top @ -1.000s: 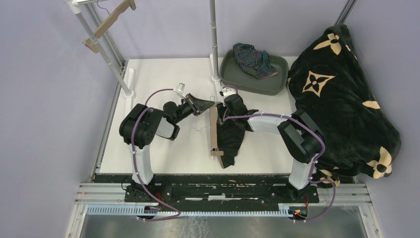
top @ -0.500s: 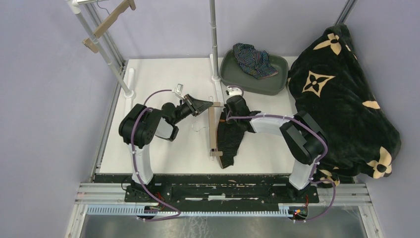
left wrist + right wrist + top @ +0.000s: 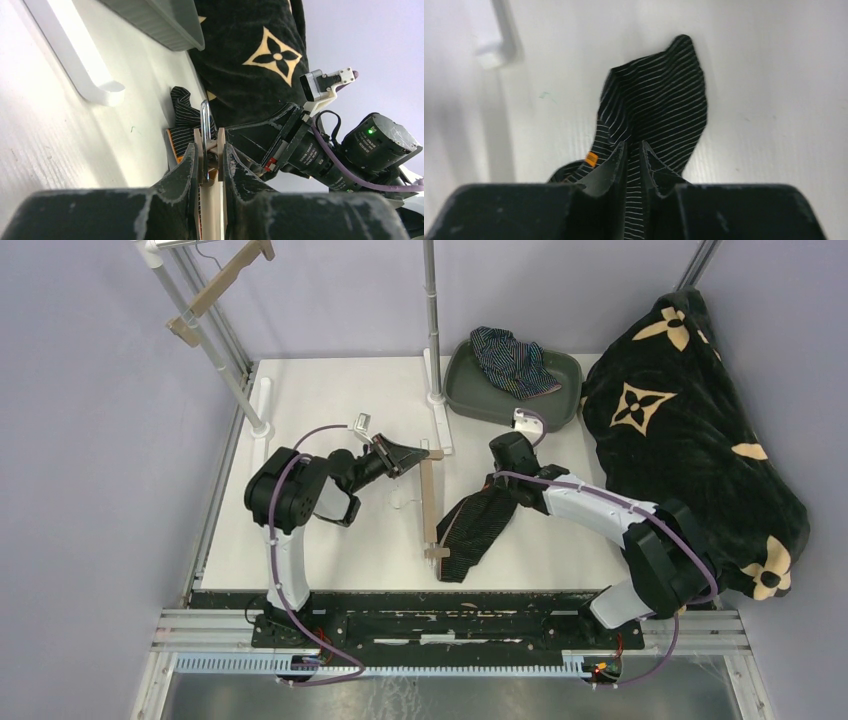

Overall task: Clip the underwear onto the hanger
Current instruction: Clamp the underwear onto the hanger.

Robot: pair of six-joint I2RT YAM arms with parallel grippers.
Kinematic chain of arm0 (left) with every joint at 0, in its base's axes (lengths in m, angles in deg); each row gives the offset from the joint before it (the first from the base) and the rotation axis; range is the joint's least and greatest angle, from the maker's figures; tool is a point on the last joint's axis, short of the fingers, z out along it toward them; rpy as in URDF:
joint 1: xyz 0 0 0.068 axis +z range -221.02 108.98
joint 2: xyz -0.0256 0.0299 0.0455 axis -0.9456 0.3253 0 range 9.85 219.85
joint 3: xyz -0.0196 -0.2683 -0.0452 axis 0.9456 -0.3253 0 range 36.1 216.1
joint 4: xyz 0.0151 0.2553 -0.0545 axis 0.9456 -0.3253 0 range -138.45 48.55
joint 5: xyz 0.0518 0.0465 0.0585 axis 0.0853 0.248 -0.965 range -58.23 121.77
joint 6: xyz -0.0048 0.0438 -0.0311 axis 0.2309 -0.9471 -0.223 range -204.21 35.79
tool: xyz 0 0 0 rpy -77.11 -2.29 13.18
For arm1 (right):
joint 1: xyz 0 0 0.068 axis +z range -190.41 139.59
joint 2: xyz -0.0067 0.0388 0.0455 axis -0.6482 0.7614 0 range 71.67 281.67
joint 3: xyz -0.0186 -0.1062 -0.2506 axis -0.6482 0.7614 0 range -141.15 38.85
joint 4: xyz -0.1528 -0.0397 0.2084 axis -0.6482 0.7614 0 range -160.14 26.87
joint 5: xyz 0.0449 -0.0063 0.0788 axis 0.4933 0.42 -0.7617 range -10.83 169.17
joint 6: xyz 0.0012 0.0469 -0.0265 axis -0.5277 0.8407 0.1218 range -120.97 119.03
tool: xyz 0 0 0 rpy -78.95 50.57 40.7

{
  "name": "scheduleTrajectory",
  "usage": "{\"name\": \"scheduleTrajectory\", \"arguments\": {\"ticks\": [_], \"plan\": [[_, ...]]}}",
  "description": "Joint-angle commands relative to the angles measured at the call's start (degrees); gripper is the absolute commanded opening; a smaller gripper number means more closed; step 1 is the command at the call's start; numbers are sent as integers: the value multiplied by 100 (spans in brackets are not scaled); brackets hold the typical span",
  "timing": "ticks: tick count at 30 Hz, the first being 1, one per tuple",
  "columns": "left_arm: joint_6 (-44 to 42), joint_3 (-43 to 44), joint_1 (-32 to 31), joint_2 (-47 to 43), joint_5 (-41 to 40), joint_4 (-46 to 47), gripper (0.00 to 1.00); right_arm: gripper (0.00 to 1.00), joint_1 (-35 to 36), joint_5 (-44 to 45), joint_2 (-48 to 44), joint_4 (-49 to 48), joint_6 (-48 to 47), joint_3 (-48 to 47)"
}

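Note:
The wooden hanger is held up over the white table, running from far to near. My left gripper is shut on its far end; in the left wrist view the fingertips squeeze the wooden clip and its metal loop. The black pinstriped underwear lies just right of the hanger, its near end touching the bar. My right gripper is shut on its upper part, and pinstriped cloth runs between the fingers of the right gripper. A second, striped underwear lies in the grey tray.
A big black blanket with tan flowers is heaped along the right side. A rack pole with a white foot stands behind the hanger. Another wooden hanger hangs on the rail at the far left.
My right arm has swung right, away from the hanger, and its gripper has shut on the pinstriped underwear, drawing its upper end to the right. The left gripper still holds the hanger.

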Motion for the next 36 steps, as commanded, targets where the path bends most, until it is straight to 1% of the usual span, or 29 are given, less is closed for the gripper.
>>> {"name": "scheduleTrajectory", "arguments": {"ticks": [1,2,5,7,8,10,15,16,17,20,22,24,31,36], "plan": [[246,106,-8,95,282,433,3,24,-15,535,-198,760,217,-111],[236,115,-6,100,299,423,3,29,-11,628,-287,825,147,-145],[185,95,-13,93,320,367,3,37,-16,725,-496,866,-212,-286],[124,77,-23,77,321,293,3,47,-21,540,-602,635,-569,-351],[104,72,-26,68,321,264,3,49,-23,463,-620,626,-667,-432],[51,59,-26,49,323,189,3,57,-20,251,-581,612,-891,-628],[-76,37,-54,23,321,17,3,61,-10,-344,-287,597,-1230,-1216],[-76,37,-53,17,321,11,3,65,-7,-432,-187,638,-1256,-1352],[-76,37,-56,13,321,10,3,69,-13,-492,-21,736,-1263,-1560],[-89,30,-69,-25,308,-26,3,71,-12,-522,597,1744,-1155,-2386],[-134,28,-69,-53,295,-91,3,75,-7,-680,919,2026,-1082,-2673],[-172,23,-73,-76,286,-155,3,81,-7,-795,1134,2183,-927,-2800],[-226,-14,-70,-186,268,-247,3,82,-13,-911,1535,2365,-760,-2727],[-242,-16,-70,-209,273,-268,3,80,-10,-989,1849,2348,-778,-2672]]}}
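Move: The tagged end of the underwear's waistband lies about 3 cm left of the right hand, level with it fore and aft, some 6 cm below. The hanger's far clip is roughly 14 cm left and 1 cm ahead, slightly higher; the white stand foot's middle is 13 cm left, 11 cm ahead; the bin is some 20 cm ahead, 1 cm right. From the left hand, that waistband end is about 13 cm right, 2 cm back and 9 cm below. No grip is made: the right fingers, already a crack open, spread wide over the underwear. The hand slips a little back and right, arcs up, left and forward, then sinks about 8 cm towards the waistband end, tipping its fingers some 15 degrees down and turning slightly counter-clockwise. The left hand keeps its hold on the hanger and lowers it about 2 cm. ##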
